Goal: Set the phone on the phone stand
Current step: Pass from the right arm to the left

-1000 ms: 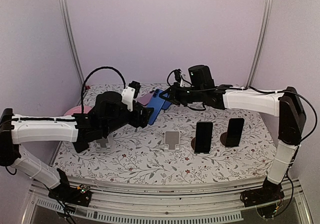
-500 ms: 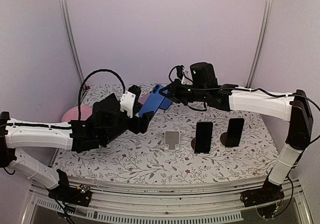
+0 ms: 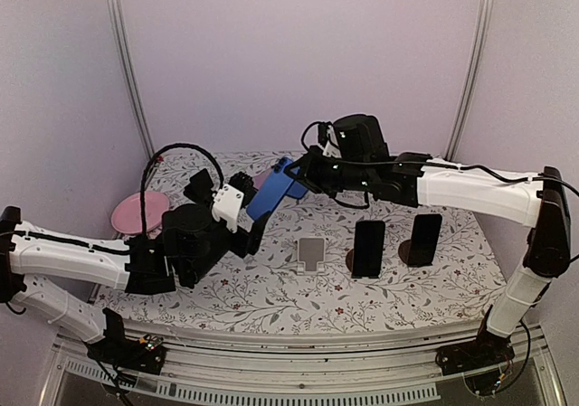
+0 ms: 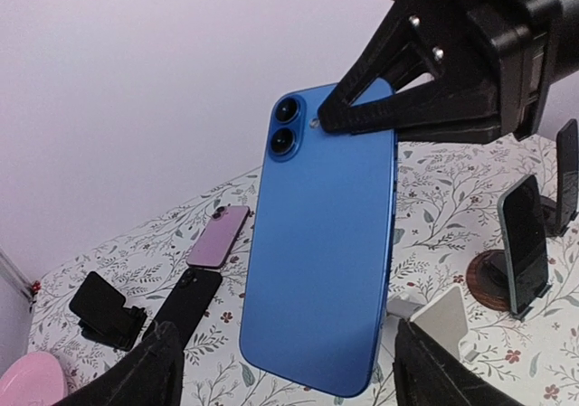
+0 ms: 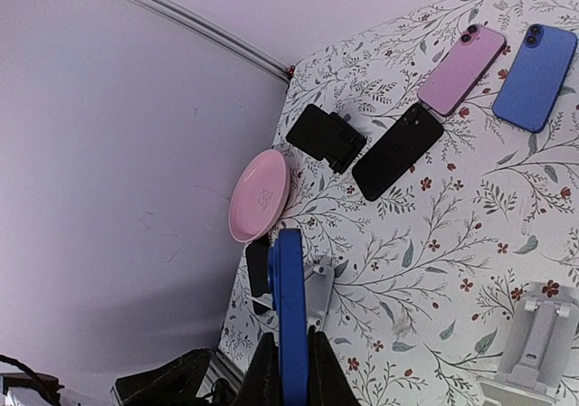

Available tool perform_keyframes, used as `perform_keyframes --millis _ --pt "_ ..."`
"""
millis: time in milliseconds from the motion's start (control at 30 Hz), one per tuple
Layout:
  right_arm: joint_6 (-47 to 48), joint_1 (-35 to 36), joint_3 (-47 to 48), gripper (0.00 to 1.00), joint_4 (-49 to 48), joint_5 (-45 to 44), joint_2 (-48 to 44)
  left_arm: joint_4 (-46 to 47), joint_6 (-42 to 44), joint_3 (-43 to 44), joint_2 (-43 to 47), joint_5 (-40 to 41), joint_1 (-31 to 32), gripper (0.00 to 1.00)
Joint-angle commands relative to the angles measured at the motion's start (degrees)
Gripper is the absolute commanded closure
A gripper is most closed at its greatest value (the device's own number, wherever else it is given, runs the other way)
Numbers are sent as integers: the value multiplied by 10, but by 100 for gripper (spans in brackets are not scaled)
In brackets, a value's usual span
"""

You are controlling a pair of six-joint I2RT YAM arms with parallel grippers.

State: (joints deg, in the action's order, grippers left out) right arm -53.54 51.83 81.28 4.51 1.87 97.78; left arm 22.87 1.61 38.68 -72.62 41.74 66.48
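My right gripper [image 3: 295, 177] [image 5: 291, 344] is shut on the top end of a blue phone [image 3: 271, 192] [image 4: 321, 243] [image 5: 290, 306] and holds it in the air, tilted, over the middle of the table. My left gripper [image 3: 224, 189] [image 4: 289, 381] is open just below it. The phone's lower end hangs between the two left fingers [image 4: 154, 370], apart from both. An empty white phone stand [image 3: 311, 252] [image 4: 443, 314] [image 5: 536, 332] sits on the table, nearer and to the right of the phone.
Two dark phones [image 3: 368, 248] [image 3: 423, 239] rest on round stands at the right. A pink plate [image 3: 140, 212] sits at the left. At the back lie a pink phone [image 5: 461, 67], a second blue phone [image 5: 534, 76], a black phone [image 5: 398, 151] and a black stand [image 5: 326, 136].
My left arm has drawn back toward the near left and tipped its gripper up under the blue phone, narrowing slightly. My right gripper has carried the phone a little left and nearer.
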Motion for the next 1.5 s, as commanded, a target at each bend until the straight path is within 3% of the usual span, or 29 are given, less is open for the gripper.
perform_keyframes --millis 0,467,833,1200,1467 --pt "-26 17 34 98 -5 -56 -39 49 46 -8 12 39 14 21" --pt "-34 31 40 98 -3 -83 -44 168 179 -31 -21 84 60 19" --pt "-34 42 42 98 8 -106 -50 279 328 7 -115 174 64 19" --pt "-59 51 44 98 20 -119 -52 297 393 87 -206 259 51 34" --pt "-68 54 42 98 28 -128 -54 263 360 119 -215 273 36 53"
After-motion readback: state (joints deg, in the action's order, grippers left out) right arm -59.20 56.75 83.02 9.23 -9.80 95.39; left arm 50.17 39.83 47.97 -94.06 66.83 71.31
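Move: The blue phone is still pinched near its upper corner by my right fingers. Its middle is about 4 cm ahead, 5 cm right and 2 cm above my open left hand; from my right hand it is roughly 6 cm left, 3 cm back and 3 cm lower. Down on the table, the black phone lies some 21 cm ahead and 6 cm left of my left hand, and the white stand about 14 cm right and 1 cm ahead, both well below. I draw my left hand back and up about 2 cm, dip again, then ease it forward and right some 4 cm to bring the fingers around the lower part of the blue phone. It rolls left side up, tips upward and turns counter-clockwise, some 35 degrees in all, while the fingers close partway. My right hand keeps its grip, rises about 2 cm and backs off slightly. ##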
